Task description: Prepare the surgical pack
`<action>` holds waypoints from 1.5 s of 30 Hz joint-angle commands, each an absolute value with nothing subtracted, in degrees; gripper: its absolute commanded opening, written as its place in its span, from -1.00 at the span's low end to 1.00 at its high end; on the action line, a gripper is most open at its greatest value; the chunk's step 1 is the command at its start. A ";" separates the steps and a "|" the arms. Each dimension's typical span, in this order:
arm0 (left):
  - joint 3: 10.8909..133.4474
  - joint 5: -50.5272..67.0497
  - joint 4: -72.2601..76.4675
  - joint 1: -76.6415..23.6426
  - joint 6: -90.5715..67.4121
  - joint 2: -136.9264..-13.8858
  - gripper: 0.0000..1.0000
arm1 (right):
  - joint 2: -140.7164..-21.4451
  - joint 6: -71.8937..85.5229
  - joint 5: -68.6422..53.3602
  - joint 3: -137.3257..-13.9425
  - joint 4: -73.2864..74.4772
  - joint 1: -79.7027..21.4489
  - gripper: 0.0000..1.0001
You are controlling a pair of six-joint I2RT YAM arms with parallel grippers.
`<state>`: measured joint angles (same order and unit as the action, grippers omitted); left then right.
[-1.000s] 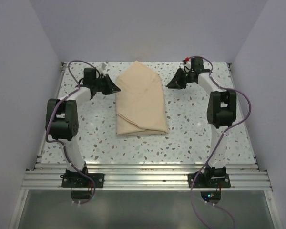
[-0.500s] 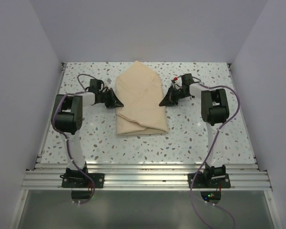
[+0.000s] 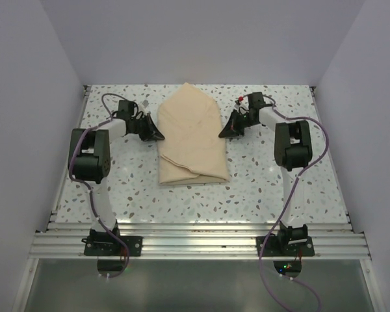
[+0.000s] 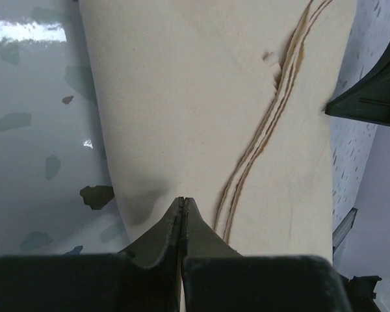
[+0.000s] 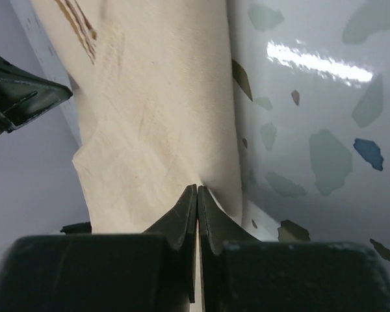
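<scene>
The surgical pack [image 3: 192,136] is a folded tan bundle in the middle of the speckled table, with a pointed flap at its far end. My left gripper [image 3: 159,136] is shut at the pack's left edge. In the left wrist view its tips [image 4: 184,200] rest on the wrap [image 4: 201,97], with a pale sliver of it between the jaws. My right gripper [image 3: 221,134] is shut at the pack's right edge. The wrap [image 5: 156,117] lies under its closed tips [image 5: 197,188].
The table [image 3: 260,175] is white with dark flecks, walled on the left, right and back. Aluminium rails [image 3: 195,240] carrying both arm bases run along the near edge. Purple cables loop beside each arm.
Both grippers came down and inward to the pack's sides and closed there. In the last half second both shifted slightly toward the back.
</scene>
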<state>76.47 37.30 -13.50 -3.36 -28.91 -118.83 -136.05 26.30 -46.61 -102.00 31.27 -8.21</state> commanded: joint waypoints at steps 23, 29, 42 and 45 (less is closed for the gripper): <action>80.94 35.33 -17.49 1.50 -28.47 -121.39 -1.00 | -137.13 26.71 -42.36 -103.35 29.10 -4.66 -1.00; 83.76 38.48 -18.28 -2.19 -28.47 -119.62 -1.00 | -133.69 28.56 -45.78 -108.71 31.11 -11.06 -0.99; 77.53 39.91 -13.80 -5.28 -30.85 -123.83 -1.00 | -134.64 30.77 -47.37 -94.40 21.89 -11.69 -0.99; 77.16 40.34 -13.88 -4.05 -30.59 -126.64 -1.00 | -137.89 28.93 -47.99 -95.00 21.09 -10.46 -0.99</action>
<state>78.13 42.87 -13.34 -6.13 -31.81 -123.81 -135.48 32.32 -51.29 -95.24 22.55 -13.02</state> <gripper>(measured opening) 0.005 0.009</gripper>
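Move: The folded wrap's middle lies about 10 cm to the right of my left hand, level with it, and some 9 cm to the left and 1 cm back from my right, roughly 3 cm lower than both. Its layered flap edge is about 10 cm back and 6 cm right of my left hand, or 10 cm back and 14 cm left of my right. The loose far corner lies some 22 cm ahead and 8 cm right of my left hand, 22 cm ahead and 12 cm left of my right. I pat and rub the wrap with both hands' shut fingers: each lifts 2 to 3 cm, comes down, then strokes outwards, my left about 3 cm left, my right some 6 cm right. Then I lift both a little and swing them 7 to 9 cm inwards over the wrap, drawing back as well, and lower the fingertips onto the cloth, starting outwards again. ##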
